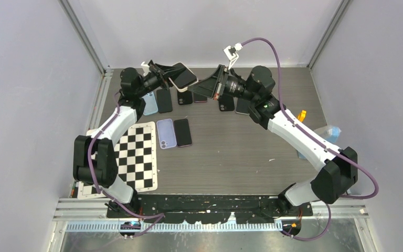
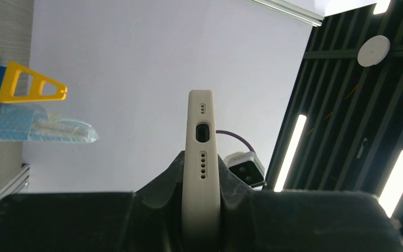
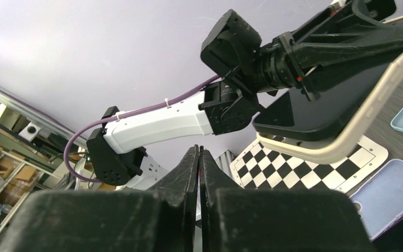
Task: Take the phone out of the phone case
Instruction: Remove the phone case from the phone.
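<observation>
A phone (image 1: pixel 183 76) with a dark screen sits in a cream phone case (image 2: pixel 201 152) and is held in the air over the back of the table. My left gripper (image 1: pixel 163 75) is shut on it. In the left wrist view the case stands edge-on between the fingers, port and speaker holes showing. My right gripper (image 1: pixel 210 87) is just right of the phone, shut with nothing in it. In the right wrist view its shut jaws (image 3: pixel 199 153) point below the case's cream rim (image 3: pixel 346 142), apart from it, with the phone's dark face (image 3: pixel 320 102) above.
Several phones and cases lie on the table under the grippers, among them a lilac case (image 1: pixel 166 133) and a dark phone (image 1: pixel 182 132). A checkerboard sheet (image 1: pixel 136 155) lies at the left. A yellow tool (image 1: pixel 301 115) and a blue packet (image 1: pixel 331 133) lie at the right.
</observation>
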Available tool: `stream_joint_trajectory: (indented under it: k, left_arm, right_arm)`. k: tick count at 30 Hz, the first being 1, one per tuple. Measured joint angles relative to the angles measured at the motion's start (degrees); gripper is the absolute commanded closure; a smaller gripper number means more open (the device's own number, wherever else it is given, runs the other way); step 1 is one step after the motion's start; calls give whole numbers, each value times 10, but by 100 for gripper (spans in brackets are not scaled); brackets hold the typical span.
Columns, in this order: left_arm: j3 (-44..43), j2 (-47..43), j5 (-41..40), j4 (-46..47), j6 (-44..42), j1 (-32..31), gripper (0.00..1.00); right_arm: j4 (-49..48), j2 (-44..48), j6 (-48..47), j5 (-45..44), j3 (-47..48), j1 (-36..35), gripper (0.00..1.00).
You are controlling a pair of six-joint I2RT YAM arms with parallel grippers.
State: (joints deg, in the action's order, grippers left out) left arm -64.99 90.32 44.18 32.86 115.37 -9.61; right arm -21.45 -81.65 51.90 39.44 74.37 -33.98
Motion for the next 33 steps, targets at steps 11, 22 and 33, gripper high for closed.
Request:
stream_joint_trajectory:
  k: [11, 22, 33]
  left_arm:
    - [11, 0, -7, 29, 31, 0, 100]
    - [12, 0, -11, 36, 29, 5, 100]
    - [14, 13, -36, 37, 23, 6, 100]
  right_arm:
    - [9, -21, 21, -72, 0, -1, 80]
    - [23, -35, 25, -121, 0, -2, 75]
    - [56, -35, 65, -202, 0, -10, 66]
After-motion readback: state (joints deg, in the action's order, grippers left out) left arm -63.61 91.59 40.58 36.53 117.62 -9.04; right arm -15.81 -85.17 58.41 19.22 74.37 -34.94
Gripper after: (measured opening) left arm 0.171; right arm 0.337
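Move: The half-freed phone in its pale case is still gripped between the left hand's fingers, its middle within about 1 cm of them. From the right hand, whose fingers are nearly shut, that middle lies about 8 cm ahead, 3 cm left and 4 cm lower. On the table, some 40 cm below the right hand, a dark phone lies about 7 cm ahead and 8 cm left, with the purple case 7 cm ahead and 15 cm left. The phone's end that already stands clear of the pale case is what the right hand comes up to: it travels about 7 cm forward while sinking nearly 4 cm, swinging clockwise and tipping down, some 25 degrees in all, as its fingers part to about a third. The fingertips line up either side of that end; contact can't be made out. The left hand keeps its grip, easing forward 1.5 cm and slightly left late on. ##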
